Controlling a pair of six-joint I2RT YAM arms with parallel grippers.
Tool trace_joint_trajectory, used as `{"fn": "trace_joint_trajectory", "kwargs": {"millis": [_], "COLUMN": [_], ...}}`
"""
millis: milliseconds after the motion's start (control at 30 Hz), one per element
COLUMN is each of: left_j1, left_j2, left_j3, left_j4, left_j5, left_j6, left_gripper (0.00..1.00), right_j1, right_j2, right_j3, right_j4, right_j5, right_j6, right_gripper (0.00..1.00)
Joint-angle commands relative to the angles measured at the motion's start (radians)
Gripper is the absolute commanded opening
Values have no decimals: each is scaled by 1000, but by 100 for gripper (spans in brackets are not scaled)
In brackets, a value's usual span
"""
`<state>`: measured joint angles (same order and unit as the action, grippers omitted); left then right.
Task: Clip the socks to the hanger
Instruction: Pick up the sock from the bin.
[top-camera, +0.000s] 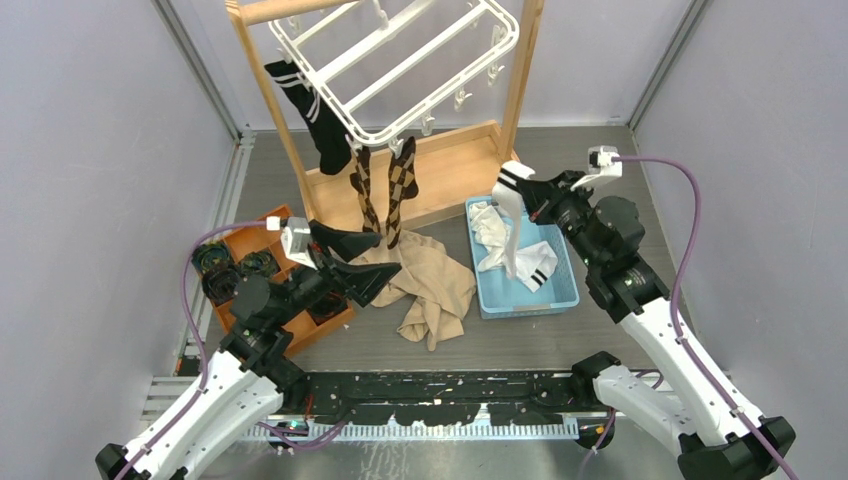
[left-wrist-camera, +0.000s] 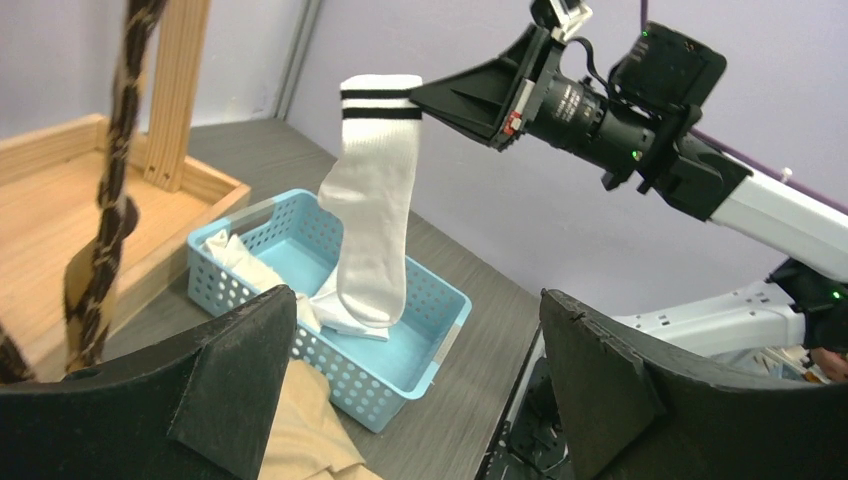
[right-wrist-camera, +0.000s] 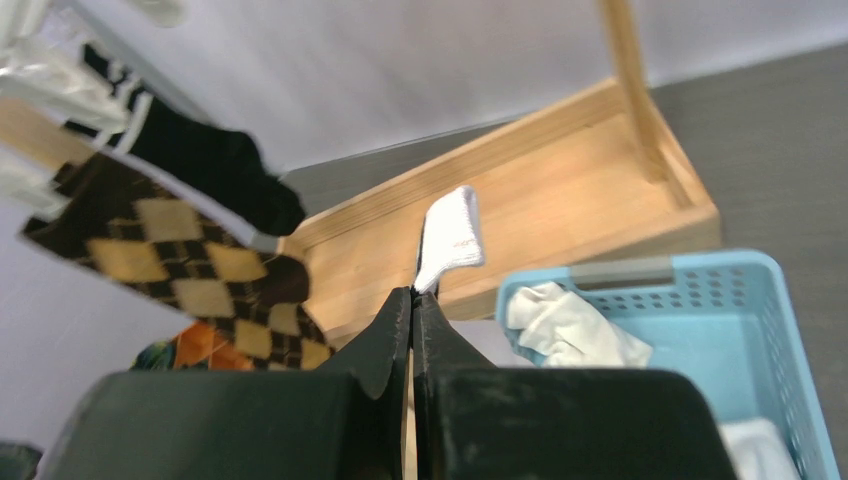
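The white hanger (top-camera: 400, 60) hangs tilted from the wooden stand at the back. A black sock with white stripes (top-camera: 310, 115) and brown argyle socks (top-camera: 385, 195) hang clipped to its near rim. My right gripper (top-camera: 527, 195) is shut on the cuff of a white sock with black bands (top-camera: 510, 215). That sock (left-wrist-camera: 375, 220) dangles over the blue basket, its toe inside. In the right wrist view the cuff (right-wrist-camera: 450, 235) sticks out past the right gripper (right-wrist-camera: 413, 295). My left gripper (top-camera: 385, 255) stands open and empty (left-wrist-camera: 418, 295) over the beige cloth, apart from the socks.
A blue basket (top-camera: 570, 290) right of centre holds more white socks (top-camera: 490, 225). A beige cloth (top-camera: 430, 285) lies crumpled beside it. The wooden stand's tray base (top-camera: 440, 180) is behind. An orange tray (top-camera: 265, 235) with dark items sits at the left.
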<state>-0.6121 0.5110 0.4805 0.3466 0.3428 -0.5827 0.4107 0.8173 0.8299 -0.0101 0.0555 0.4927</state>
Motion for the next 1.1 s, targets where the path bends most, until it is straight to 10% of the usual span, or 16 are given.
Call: {"fn": "trace_joint_trajectory", "kwargs": {"millis": [0, 533, 1067], "left_j1": [5, 5, 5], "left_j2": [14, 188, 292], "left_j3": [69, 90, 82], "left_j4": [85, 229, 292], "left_j5": [90, 18, -50], "left_j6": [54, -149, -322], "left_gripper": [93, 94, 91], "right_j1": [3, 41, 240], "right_j2": [32, 125, 252], "right_j3": [115, 218, 295], "right_j4": [18, 100, 149], "right_j5": [-256, -637, -675], "right_j6": [-148, -157, -142], "right_gripper": [1, 1, 1]}}
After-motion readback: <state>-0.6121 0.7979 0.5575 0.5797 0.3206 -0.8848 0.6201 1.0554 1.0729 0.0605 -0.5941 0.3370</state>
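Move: The white sock hangs from the right hand, its middle some 12 cm ahead of the left hand, 21 cm to its right and 8 cm lower. The right hand is taking it to the open left gripper, about 24 cm to the right hand's left, 13 cm back and level. The blue bin is 27 cm beneath the right hand, 3 cm ahead and 3 cm left. The nearer argyle sock hangs 9 cm ahead of the left hand, 2 cm right and 5 cm higher. Still pinching the white sock by its striped cuff, the right hand carries it left about 15 cm, with some 8 cm back and 5 cm up, swinging counter-clockwise towards the left gripper. The left hand, wide open, first rises and draws back slightly, then reaches forward and right towards the cuff, tipping its fingers down. ##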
